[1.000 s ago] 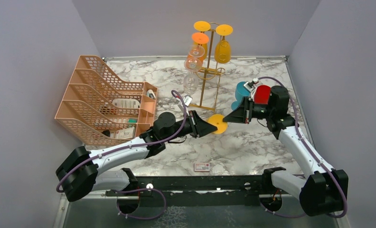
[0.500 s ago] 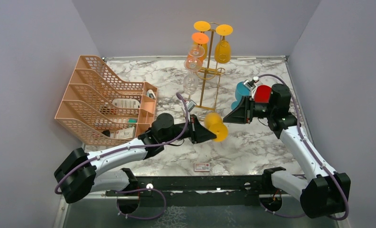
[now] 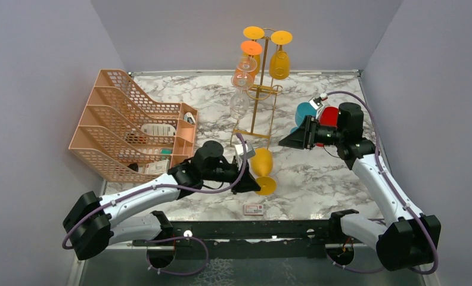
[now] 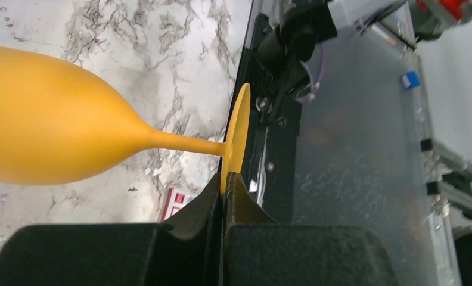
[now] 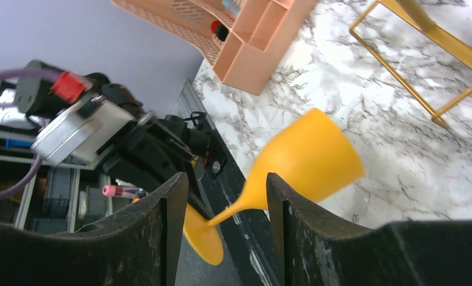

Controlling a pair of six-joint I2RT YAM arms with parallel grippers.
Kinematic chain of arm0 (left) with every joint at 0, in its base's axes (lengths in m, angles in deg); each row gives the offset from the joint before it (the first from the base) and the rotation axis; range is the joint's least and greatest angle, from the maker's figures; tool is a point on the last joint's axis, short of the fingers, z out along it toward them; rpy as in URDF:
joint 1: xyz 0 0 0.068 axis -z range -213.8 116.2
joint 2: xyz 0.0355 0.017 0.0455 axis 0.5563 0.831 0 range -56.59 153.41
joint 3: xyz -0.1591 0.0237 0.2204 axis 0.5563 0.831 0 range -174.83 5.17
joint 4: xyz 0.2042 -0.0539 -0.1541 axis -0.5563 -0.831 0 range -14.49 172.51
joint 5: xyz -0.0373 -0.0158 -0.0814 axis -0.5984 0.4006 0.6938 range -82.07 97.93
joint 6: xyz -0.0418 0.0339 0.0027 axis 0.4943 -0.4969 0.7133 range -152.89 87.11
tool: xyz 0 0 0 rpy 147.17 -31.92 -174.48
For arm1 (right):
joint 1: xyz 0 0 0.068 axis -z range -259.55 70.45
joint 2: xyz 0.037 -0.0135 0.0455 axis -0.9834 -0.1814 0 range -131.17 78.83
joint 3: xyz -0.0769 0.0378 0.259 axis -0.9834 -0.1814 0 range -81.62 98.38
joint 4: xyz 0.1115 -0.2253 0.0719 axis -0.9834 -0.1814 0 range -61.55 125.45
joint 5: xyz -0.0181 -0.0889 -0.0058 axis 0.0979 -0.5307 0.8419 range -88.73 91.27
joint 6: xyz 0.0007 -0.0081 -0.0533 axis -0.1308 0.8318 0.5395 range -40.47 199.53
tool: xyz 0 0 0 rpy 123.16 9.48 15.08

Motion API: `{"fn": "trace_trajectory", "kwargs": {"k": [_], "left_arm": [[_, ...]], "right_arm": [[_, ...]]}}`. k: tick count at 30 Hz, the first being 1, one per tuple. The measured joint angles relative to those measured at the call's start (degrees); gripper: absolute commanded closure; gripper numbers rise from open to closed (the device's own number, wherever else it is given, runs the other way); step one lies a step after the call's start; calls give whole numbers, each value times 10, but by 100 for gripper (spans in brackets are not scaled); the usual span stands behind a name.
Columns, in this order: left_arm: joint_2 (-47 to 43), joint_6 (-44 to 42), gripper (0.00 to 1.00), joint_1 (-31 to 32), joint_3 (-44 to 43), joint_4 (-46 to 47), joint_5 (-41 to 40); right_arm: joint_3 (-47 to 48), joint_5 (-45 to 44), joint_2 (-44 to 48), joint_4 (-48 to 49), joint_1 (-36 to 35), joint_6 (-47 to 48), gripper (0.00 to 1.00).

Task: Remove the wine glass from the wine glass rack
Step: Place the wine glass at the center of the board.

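Note:
A yellow wine glass (image 3: 261, 162) lies tilted above the table's middle, off the wine glass rack (image 3: 258, 89). My left gripper (image 3: 254, 186) is shut on the rim of its foot disc (image 4: 236, 140); the bowl (image 4: 49, 137) points away to the left in the left wrist view. My right gripper (image 3: 284, 143) stands open to the right of the glass and apart from it. In the right wrist view the glass (image 5: 308, 158) shows beyond its spread fingers (image 5: 174, 202). The gold rack carries two yellow glasses, an orange one and clear ones (image 3: 245, 65), hanging upside down.
A peach mesh organiser (image 3: 132, 128) fills the left side. A teal cup (image 3: 304, 113) and a red object (image 3: 329, 116) sit behind my right wrist. A small red-and-white card (image 3: 254, 208) lies near the black front rail (image 3: 251, 229).
My right gripper opened and let go of the glass's foot. My left gripper closed on the foot and carried the glass toward the near edge, turning it.

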Motion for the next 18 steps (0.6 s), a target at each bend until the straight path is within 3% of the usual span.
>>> {"fn": "trace_trajectory", "kwargs": {"k": [10,13,18], "left_arm": [[-146,-280,100,0,54,-84,30],[-183,-319,100,0,92,-83,29],[-196,-361,100,0,119,-104,35]], "right_arm": [[0,-38,-15,-30,0,6,33],[0,-20,-16,-25,0,1,24],[-3,24,-21,9,0,-15,23]]}}
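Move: The left fingers already pinch the yellow wine glass by its foot, bowl slanting forward and down. The board's open middle lies roughly 13 cm ahead of that hand, 8 cm right and 19 below; the small box is about 3 cm back, 2 left and 18 below. From the right hand, the glass's middle is about 7 cm back, 6 left and 10 below; the blue glass stands around 8 cm ahead, 7 right and 16 below. Keeping its pinch on the rim of the yellow glass's foot, the left hand carries it left and somewhat back, then also down over the small box, about 7 cm in all, and rolls some 30 degrees about its own fingers so the bowl swings up in front. The right hand dips a couple of centimetres and comes back, its empty fingers spreading wider. ##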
